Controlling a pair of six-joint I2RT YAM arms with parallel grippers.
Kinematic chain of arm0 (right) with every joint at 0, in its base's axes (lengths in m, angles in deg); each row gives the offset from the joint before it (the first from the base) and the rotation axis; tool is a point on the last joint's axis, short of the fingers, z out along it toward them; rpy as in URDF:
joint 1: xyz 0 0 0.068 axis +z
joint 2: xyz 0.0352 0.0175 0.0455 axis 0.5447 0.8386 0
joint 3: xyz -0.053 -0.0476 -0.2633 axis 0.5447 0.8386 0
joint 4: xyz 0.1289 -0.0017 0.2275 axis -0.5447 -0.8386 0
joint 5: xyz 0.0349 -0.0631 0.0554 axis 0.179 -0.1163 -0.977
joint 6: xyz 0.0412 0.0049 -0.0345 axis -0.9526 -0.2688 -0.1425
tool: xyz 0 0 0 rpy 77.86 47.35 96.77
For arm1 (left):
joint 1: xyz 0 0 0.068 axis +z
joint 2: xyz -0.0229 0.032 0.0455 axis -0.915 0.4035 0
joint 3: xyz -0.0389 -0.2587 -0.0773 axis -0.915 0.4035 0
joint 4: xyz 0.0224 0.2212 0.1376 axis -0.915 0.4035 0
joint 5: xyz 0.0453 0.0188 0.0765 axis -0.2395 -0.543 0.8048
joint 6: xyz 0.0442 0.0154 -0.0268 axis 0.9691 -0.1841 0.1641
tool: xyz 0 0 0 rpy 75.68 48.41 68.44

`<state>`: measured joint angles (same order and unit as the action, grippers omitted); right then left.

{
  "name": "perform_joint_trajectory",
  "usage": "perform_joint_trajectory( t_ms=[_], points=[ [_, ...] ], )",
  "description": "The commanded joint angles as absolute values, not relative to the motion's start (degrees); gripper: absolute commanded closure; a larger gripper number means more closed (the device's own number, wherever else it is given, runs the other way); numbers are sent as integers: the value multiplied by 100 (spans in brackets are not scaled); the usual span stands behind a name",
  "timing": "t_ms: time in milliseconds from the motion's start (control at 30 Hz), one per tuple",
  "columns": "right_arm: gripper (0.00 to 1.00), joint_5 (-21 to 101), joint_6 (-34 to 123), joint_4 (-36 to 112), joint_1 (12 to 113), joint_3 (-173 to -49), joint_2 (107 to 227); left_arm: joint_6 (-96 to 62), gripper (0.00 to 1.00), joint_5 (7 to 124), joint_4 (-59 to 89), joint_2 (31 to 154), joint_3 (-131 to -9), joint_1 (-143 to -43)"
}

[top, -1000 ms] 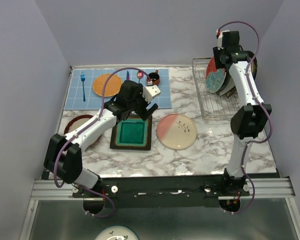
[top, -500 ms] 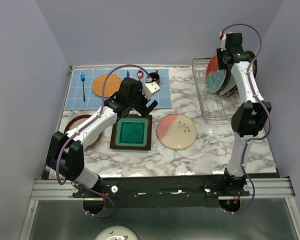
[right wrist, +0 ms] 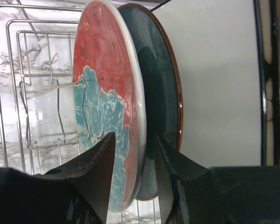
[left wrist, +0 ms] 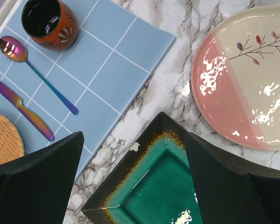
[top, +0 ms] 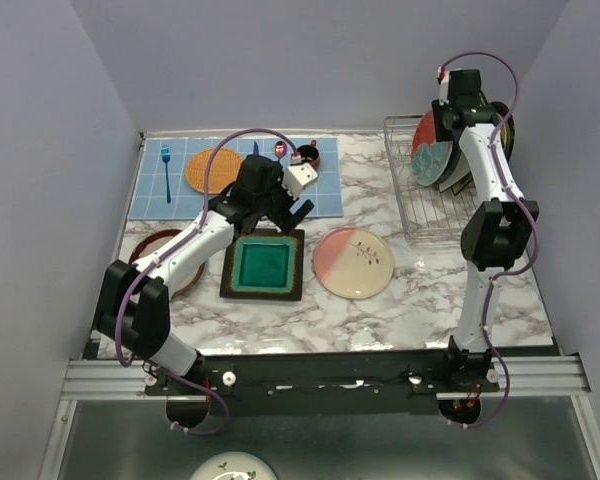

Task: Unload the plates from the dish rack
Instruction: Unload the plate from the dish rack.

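Observation:
The silver dish rack [top: 427, 205] at the far right holds several plates on edge. In the right wrist view a red-and-teal flowered plate [right wrist: 100, 98] stands in front of a dark teal one [right wrist: 162, 98], a cream one [right wrist: 219, 84] and a stripe-rimmed one [right wrist: 269, 79]. My right gripper [right wrist: 135, 136] [top: 446, 118] straddles the flowered plate's top rim, one finger on each face, with slight gaps. My left gripper [left wrist: 133, 136] [top: 278, 220] hangs wide open and empty over a corner of the teal square plate [left wrist: 154, 186] [top: 263, 265]. A pink-and-cream plate [top: 353, 262] lies flat beside it.
A red-rimmed plate [top: 152, 245] lies partly under the left arm. The blue placemat [top: 235, 200] at the back left carries an orange woven mat [top: 212, 170], a dark-red cup [left wrist: 49, 23], a spoon [left wrist: 37, 74], a knife [left wrist: 23, 109] and a fork [top: 166, 172].
The right gripper's jaws have narrowed around the flowered plate's rim and the wrist lowered slightly. The left gripper drifted a little toward the far side, still open.

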<state>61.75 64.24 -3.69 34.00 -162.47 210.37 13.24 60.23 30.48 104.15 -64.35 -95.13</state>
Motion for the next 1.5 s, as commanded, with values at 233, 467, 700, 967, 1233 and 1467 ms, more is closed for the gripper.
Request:
perform_joint_trajectory(
  t_ms=[233, 467, 700, 967, 1233, 1467],
  points=[
    [99, 6040, 6285, -405, 3362, -16629, 21500, 1370, 1, 5988, 3056, 10535, -6496, -9240],
    [99, 5997, 6293, -440, 3362, -16612, 21298, 1353, 1, 5935, 3074, 10508, -6487, -9204],
    [99, 6040, 6372, -510, 3353, -16638, 21105, 1353, 1, 5927, 3065, 10464, -6478, -9187],
    [99, 5944, 6390, -783, 3362, -17104, 20876, 1353, 1, 5892, 2994, 10455, -6417, -9134],
    [99, 5926, 6504, -765, 3353, -16955, 20507, 1265, 1, 5865, 3003, 10534, -6487, -9108],
    [99, 5777, 6487, -783, 3362, -16981, 20287, 1265, 1, 5865, 3082, 10552, -6549, -9090]
  ],
)
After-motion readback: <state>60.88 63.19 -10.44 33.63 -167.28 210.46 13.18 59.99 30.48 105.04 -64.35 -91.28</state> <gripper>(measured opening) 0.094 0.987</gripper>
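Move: The red-and-turquoise plate stands upright in the dish rack with its upper rim between the open right fingers; its middle is roughly 9 cm below that hand, barely 1 cm ahead and 1 cm left. Beside it, the dark plate is about 3 cm to the hand's right and the white square plate some 8 cm right, both about 1 cm ahead and 8 cm down. From the left hand, the red-and-turquoise plate lies about 18 cm ahead, 31 cm right and 5 cm lower. Right fingers sink 2 cm, pinch the plate's rim, then rise 3 cm, drawing back; left hand eases left. ##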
